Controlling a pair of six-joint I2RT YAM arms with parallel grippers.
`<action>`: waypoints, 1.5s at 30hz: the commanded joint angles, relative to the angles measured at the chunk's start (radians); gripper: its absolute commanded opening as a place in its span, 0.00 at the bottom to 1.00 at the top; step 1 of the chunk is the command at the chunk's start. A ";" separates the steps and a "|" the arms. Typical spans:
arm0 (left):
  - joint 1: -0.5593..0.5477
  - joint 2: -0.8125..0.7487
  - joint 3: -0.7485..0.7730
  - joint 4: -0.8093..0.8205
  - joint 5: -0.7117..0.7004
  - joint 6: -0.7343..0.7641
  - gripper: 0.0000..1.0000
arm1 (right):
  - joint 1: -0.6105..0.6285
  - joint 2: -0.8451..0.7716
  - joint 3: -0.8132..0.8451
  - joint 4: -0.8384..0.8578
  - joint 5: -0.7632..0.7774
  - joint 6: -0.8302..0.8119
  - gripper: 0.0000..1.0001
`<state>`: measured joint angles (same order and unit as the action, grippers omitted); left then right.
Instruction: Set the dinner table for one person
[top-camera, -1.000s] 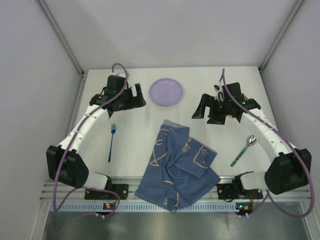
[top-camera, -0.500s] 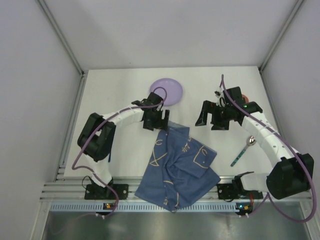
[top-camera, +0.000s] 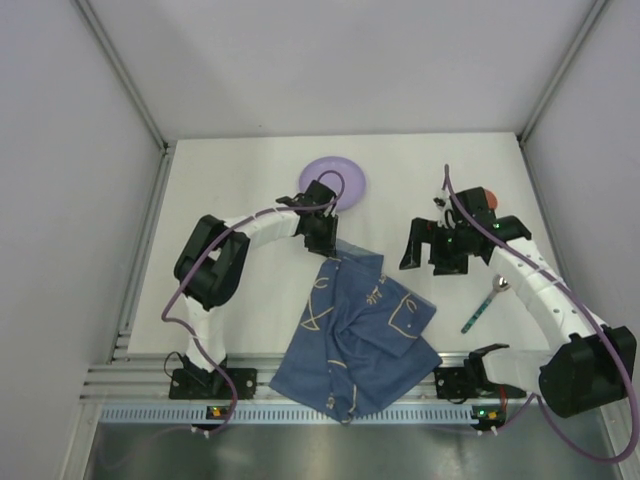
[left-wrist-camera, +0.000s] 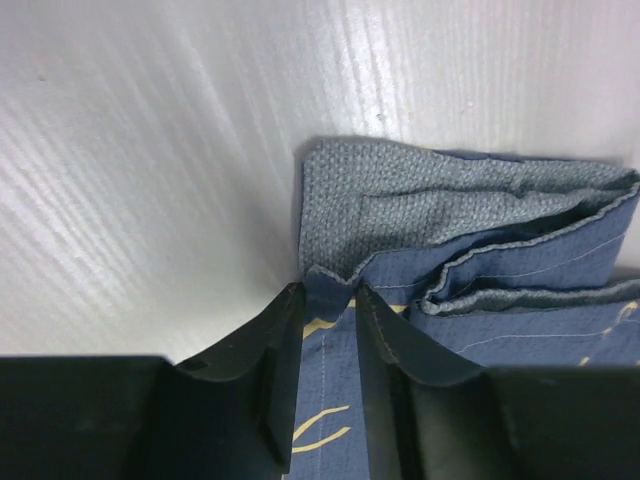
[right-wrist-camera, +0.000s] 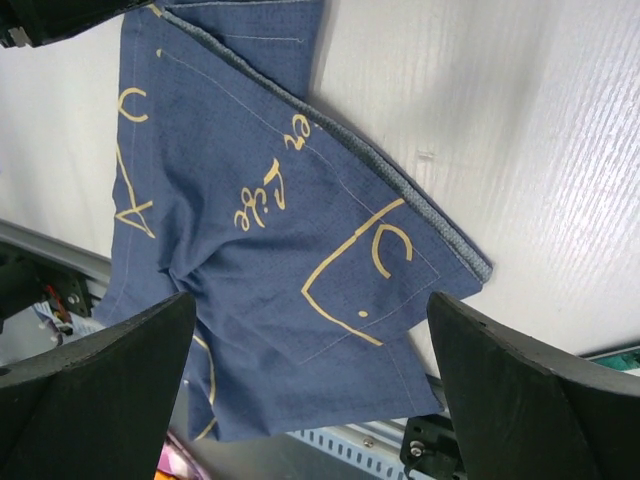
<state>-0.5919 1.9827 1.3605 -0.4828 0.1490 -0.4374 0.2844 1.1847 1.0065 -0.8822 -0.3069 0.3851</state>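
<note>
The dinner table (top-camera: 230, 180) is a white tabletop. A crumpled dark blue cloth (top-camera: 360, 330) with yellow line drawings lies near its front edge. My left gripper (top-camera: 325, 238) is at the cloth's far left corner. In the left wrist view the gripper (left-wrist-camera: 330, 292) is shut on a fold of the cloth (left-wrist-camera: 450, 215). My right gripper (top-camera: 430, 258) is open and empty, just right of the cloth. In the right wrist view it (right-wrist-camera: 310, 300) hovers over the cloth's (right-wrist-camera: 260, 230) right corner. A purple plate (top-camera: 345, 172) lies behind the left gripper. A spoon (top-camera: 486, 302) with a teal handle lies at the right.
A ribbed aluminium rail (top-camera: 150, 412) runs along the near edge, and the cloth overhangs it. A red-orange object (top-camera: 488, 197) shows behind the right wrist. The left arm's elbow (top-camera: 210, 265) covers the table's left part. Grey walls enclose the sides and back.
My left arm swung from the far left to the cloth's far corner and closed on it, now covering the fork. My right gripper moved a little nearer and lower.
</note>
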 joint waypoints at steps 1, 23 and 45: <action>-0.008 0.045 0.009 0.032 0.041 0.002 0.28 | 0.007 -0.008 -0.008 -0.026 0.017 -0.022 1.00; 0.023 -0.157 -0.090 -0.057 -0.081 -0.003 0.00 | -0.002 0.187 -0.134 -0.071 0.098 0.069 1.00; 0.023 -0.246 -0.181 -0.048 -0.074 -0.035 0.00 | 0.010 0.398 -0.187 0.324 0.037 0.094 0.22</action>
<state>-0.5697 1.7844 1.1759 -0.5236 0.0807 -0.4610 0.2844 1.5650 0.8242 -0.6685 -0.2825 0.4877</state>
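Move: Right at the left fingertips, between them and about 1 cm below, is the napkin's far-left edge; the plate lies some 19 cm ahead and 1 cm right of that hand, the fork 24 cm left and 8 cm back. From the wide-open right hand, the napkin's right corner is about 4 cm back, 6 cm to the right and 14 cm below, with the spoon some 16 cm right and 5 cm back at table height. Shutting on the napkin's far-left edge, the left fingers pinch the cloth, then drag it about 6 cm left and 3 cm back, lifting slightly. Meanwhile the right hand drops some 13 cm, first back and a little right to the right corner, tipping its fingers about 25 degrees back towards the base, then sweeps 5 cm forward low over the table, closing around that corner. ##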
